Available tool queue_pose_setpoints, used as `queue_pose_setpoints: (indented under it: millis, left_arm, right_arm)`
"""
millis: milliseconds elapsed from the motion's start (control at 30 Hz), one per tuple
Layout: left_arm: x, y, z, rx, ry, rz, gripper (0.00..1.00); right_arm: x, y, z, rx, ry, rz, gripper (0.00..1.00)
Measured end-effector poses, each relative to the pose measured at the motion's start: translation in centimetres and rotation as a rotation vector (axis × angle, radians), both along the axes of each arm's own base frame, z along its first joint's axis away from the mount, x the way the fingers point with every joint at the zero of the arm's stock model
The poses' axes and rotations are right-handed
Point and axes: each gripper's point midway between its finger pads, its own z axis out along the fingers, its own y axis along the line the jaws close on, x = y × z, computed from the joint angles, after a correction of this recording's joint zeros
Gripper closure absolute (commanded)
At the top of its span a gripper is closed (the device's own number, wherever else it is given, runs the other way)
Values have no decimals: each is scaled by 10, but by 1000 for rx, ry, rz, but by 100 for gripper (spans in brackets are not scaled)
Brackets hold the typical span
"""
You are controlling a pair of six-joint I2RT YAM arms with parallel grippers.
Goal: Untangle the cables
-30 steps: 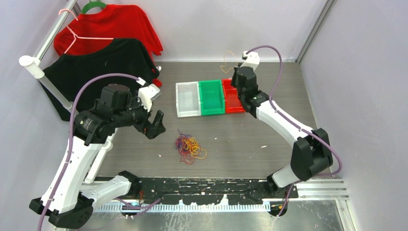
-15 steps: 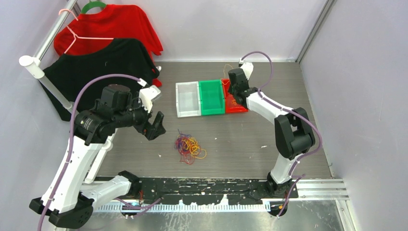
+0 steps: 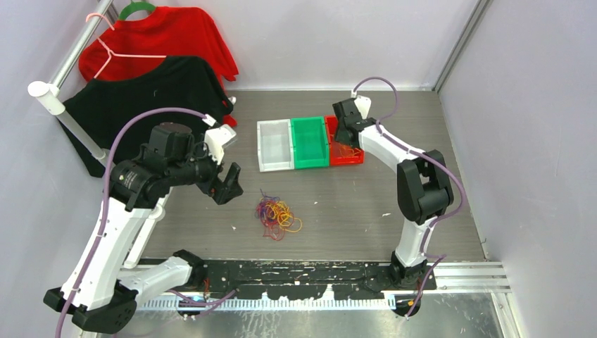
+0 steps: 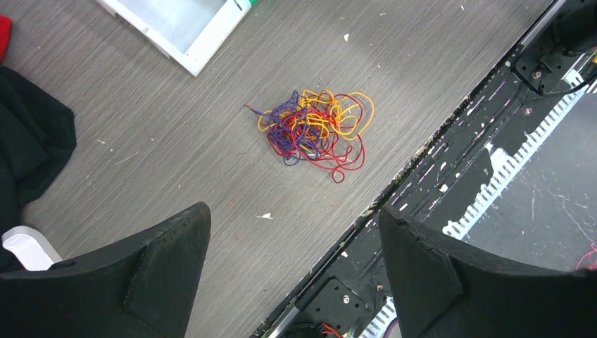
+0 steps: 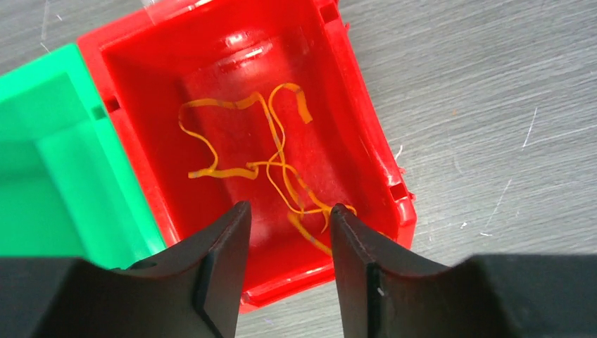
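A tangle of thin orange, purple and red cables [image 3: 278,216] lies on the grey table; the left wrist view shows this cable tangle [image 4: 313,130] ahead of the fingers. My left gripper [image 3: 229,184] hovers to its left, open and empty [image 4: 292,215]. One orange cable [image 5: 271,165] lies loose inside the red bin [image 5: 373,141]. My right gripper [image 5: 288,208] is low over that bin's near end [image 3: 343,130]. Its jaws stand apart, and the orange cable runs past the right fingertip without being clamped.
The red bin [image 3: 350,159] stands in a row with a green bin [image 3: 310,142] and a clear white bin [image 3: 274,144] at the back centre. A red and a black shirt [image 3: 155,63] hang on a rack at the back left. Walls close in both sides.
My right gripper came down over the red bin and its jaws parted. The orange cable that hung from it now lies in the bin. The left arm stayed put.
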Motion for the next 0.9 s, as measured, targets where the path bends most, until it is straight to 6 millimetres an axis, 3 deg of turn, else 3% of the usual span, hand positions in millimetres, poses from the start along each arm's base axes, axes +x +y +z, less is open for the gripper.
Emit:
queue_pose_setpoints:
  millis: [133, 367, 633, 800, 900]
  left_arm:
    - [0, 0, 0, 0, 0, 0, 12]
    - [1, 0, 7, -7, -16, -1, 11]
    - [1, -1, 7, -8, -17, -4, 11]
    - [-1, -3, 1, -9, 1, -20, 12]
    - [-3, -3, -19, 14, 48, -29, 14]
  right_arm:
    - [-5, 0, -3, -14, 50, 11, 36]
    - [5, 1, 29, 0, 21, 17, 35]
    - [4, 9, 48, 47, 13, 57, 28]
    - [-22, 27, 66, 132, -27, 147, 28]
    - [-53, 62, 82, 185, -76, 271, 29]
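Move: The right hand, fingers half open over the near half of the red bin, has the orange cable already lying loose about 8 cm below it and 1 cm ahead; that bin's middle is some 2 cm ahead. The tangle it goes for next lies about 25 cm back, 21 cm left and 9 cm down, while the green bin's middle is 11 cm left and 2 cm ahead. From the left hand the tangle is some 3 cm ahead, 8 cm right and 29 cm below. The right hand spreads its half-open fingers to about three-quarters, rising clear of the orange cable and the red bin almost straight up at first, then swinging faster left and back towards the tangle, ending about 8 cm higher, 6 cm left and 5 cm back, turned some 15 degrees counter-clockwise and rolled a little left side up. The left hand waits open nearly in place, then right at the end starts down towards the tangle by about 2 cm, touching nothing. ##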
